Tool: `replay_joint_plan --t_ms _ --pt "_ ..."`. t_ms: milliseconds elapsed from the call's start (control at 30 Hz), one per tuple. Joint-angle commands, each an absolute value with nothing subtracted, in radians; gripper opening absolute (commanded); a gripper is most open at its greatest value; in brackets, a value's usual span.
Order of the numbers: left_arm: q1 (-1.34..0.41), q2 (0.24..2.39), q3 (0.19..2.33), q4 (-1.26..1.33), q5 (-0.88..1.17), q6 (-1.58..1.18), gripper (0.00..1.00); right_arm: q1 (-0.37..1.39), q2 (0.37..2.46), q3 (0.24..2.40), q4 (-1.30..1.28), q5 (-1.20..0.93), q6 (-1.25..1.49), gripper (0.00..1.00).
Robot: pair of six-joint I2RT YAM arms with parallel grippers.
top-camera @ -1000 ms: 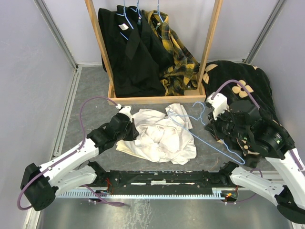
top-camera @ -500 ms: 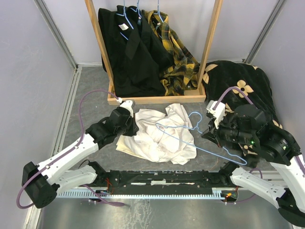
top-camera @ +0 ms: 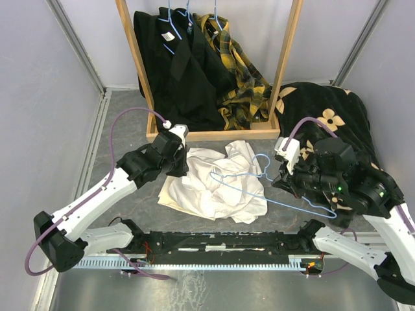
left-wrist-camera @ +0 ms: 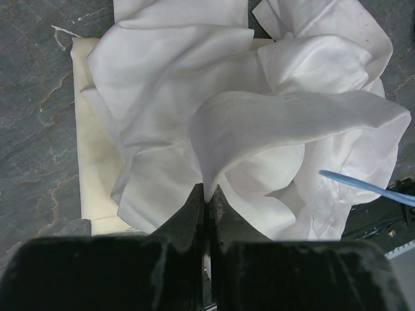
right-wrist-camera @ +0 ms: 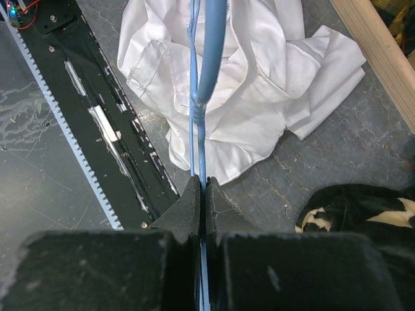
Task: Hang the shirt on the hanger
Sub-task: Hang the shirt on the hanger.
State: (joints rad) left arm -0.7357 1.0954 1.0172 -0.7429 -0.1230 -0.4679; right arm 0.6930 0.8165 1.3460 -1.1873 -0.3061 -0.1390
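Note:
The white shirt (top-camera: 217, 188) lies crumpled on the grey table, partly over a cream-yellow folded cloth (top-camera: 168, 194). My left gripper (top-camera: 183, 168) is at its left edge. In the left wrist view this gripper (left-wrist-camera: 207, 192) is shut on a raised fold of the shirt (left-wrist-camera: 259, 123). The light-blue wire hanger (top-camera: 262, 158) hangs tilted over the shirt's right half. My right gripper (top-camera: 286, 179) holds it from the right. In the right wrist view the gripper (right-wrist-camera: 202, 183) is shut on the hanger (right-wrist-camera: 209, 65), with the shirt (right-wrist-camera: 253, 71) beneath.
A wooden rack base (top-camera: 214, 135) stands just behind the shirt, with black garments (top-camera: 181, 71) and a plaid shirt (top-camera: 245, 81) on blue hangers. A black cloth with cream flowers (top-camera: 331, 116) lies at the right. The black rail (top-camera: 220, 243) runs along the near edge.
My right gripper has turned the hanger a little, over the shirt. My left gripper has moved back and slightly right, pulling up the fold of shirt it holds.

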Motion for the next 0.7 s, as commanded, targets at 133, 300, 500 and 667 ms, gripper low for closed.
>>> replay_joint_plan --t_ms 133,300,500,667 --pt "-0.745 1.165 1.188 -0.849 -0.049 -0.420 0.03 0.694 0.910 1.401 -1.127 -0.403 -0.210 0.00" --pt "-0.765 1.184 1.232 -0.859 -0.033 -0.424 0.03 0.693 0.916 1.340 -0.970 -0.440 -0.155 0.00" --pt "-0.803 1.190 1.285 -0.864 -0.055 -0.441 0.03 0.693 0.951 1.272 -0.757 -0.433 -0.076 0.00" --pt "-0.817 1.219 1.329 -0.868 -0.090 -0.439 0.03 0.694 0.996 1.224 -0.633 -0.521 -0.031 0.00"
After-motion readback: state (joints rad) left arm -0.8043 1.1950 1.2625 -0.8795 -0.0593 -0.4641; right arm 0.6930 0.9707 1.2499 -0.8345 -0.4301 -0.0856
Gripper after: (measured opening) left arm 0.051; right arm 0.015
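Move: The right hand grips the blue hanger. Its leading tip is about 20 cm left, 3 cm ahead and 8 cm lower; the shirt's neck opening lies some 24 cm left, about level fore and aft, and 13 cm down. The rack's right corner is roughly 16 cm ahead, 4 cm right and 22 cm below. From the left hand, which pinches the lifted shirt edge, the opening sits 4 cm right and 4 cm down, the hanger tip 9 cm right, level. Leftward and forward, about 8 cm in all and nearly level, the right hand carries the gripped hanger tip-first to the shirt's neck opening beside the left fingers, its left side tilting up slightly. Meanwhile the left hand raises the pinched shirt edge some 5 cm and brings it 3 to 4 cm right, towards the oncoming tip. Both grippers stay shut. ##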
